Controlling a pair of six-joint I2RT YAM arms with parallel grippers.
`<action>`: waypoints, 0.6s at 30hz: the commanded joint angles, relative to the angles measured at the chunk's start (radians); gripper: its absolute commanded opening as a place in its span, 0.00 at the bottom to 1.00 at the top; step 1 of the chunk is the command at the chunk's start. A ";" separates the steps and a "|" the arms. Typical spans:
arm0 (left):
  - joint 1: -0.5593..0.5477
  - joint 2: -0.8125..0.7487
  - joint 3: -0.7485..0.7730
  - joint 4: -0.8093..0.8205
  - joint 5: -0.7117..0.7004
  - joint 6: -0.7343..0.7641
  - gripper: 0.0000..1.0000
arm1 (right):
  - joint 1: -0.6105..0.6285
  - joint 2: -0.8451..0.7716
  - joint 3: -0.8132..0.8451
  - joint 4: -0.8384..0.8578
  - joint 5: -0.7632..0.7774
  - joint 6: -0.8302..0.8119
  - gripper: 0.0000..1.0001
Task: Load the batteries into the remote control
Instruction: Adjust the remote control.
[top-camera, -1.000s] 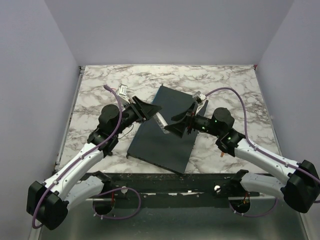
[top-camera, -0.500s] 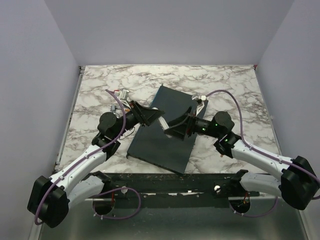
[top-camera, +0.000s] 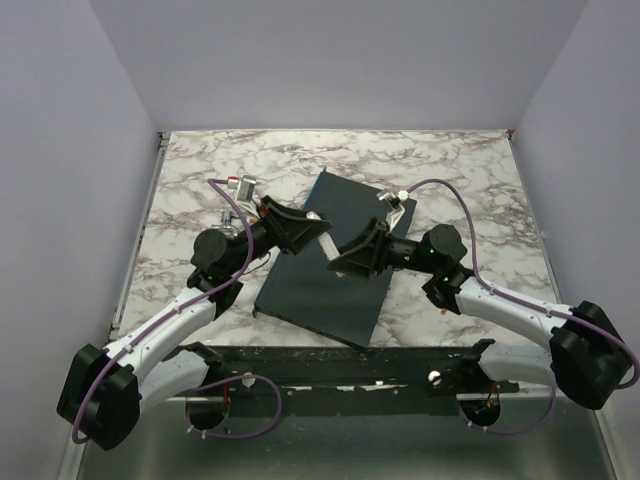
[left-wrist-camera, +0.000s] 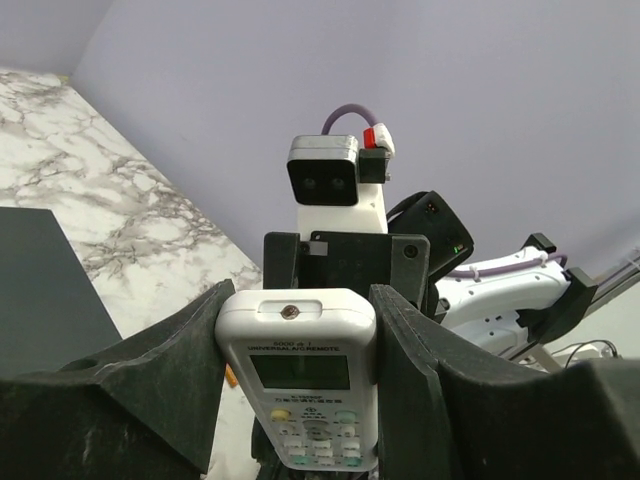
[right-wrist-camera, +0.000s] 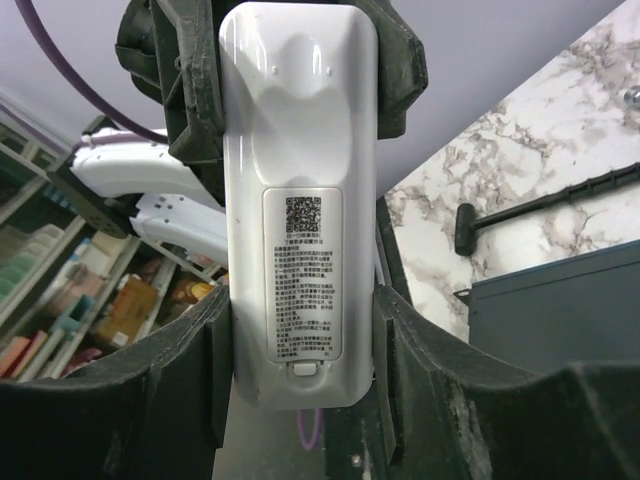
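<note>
The white remote control (top-camera: 327, 243) hangs in the air over the dark slab, gripped from both ends. My left gripper (top-camera: 312, 228) is shut on its top end; the left wrist view shows the remote control (left-wrist-camera: 300, 350) face-on, with screen and buttons, between the left gripper's (left-wrist-camera: 300, 300) fingers. My right gripper (top-camera: 345, 258) is shut on the other end. In the right wrist view the remote control (right-wrist-camera: 300, 150) shows its back, with a label and a latched cover, inside the right gripper (right-wrist-camera: 305, 300). One orange battery (top-camera: 442, 309) lies on the table beside the right arm; a battery (left-wrist-camera: 231, 375) also peeks out past the remote.
A large dark grey slab (top-camera: 320, 290) lies mid-table beneath the grippers, and shows as a dark grey slab (right-wrist-camera: 560, 300) in the right wrist view. The marble table (top-camera: 470, 170) is walled at the back and on both sides. Purple cables loop off both wrists.
My right gripper has moved left and closed its open jaws onto the remote's free end. The left gripper kept its hold and shifted slightly with the remote.
</note>
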 joint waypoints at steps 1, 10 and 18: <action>-0.005 -0.012 0.000 0.043 0.022 -0.013 0.11 | -0.003 0.038 -0.014 0.085 -0.053 0.045 0.34; -0.005 -0.110 0.078 -0.302 -0.071 0.040 0.98 | -0.003 -0.094 0.065 -0.323 0.145 -0.196 0.01; -0.009 -0.117 0.185 -0.625 -0.141 -0.008 0.99 | 0.014 -0.187 0.107 -0.596 0.403 -0.419 0.01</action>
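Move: The remote control is pinched at both ends: its middle lies about 3 cm back, 2 cm right and 3 cm below the left hand, and some 3 cm ahead, 2 cm left and 3 cm above the right hand. The right fingers stand about 6 cm back, 4 cm right and 6 cm below the left hand. The dark board's middle is roughly 8 cm ahead, 4 cm right and 30 cm below the left hand. Hand the remote control over: open the left fingers wide to let go of its screen end, easing that hand about a centimetre left and up. Keep the right fingers pinched on the battery-cover end and, after a small dip, carry the remote control forward and right, some 3.5 cm in all, turning the wrist about 15 degrees clockwise and dipping the fingertips. ##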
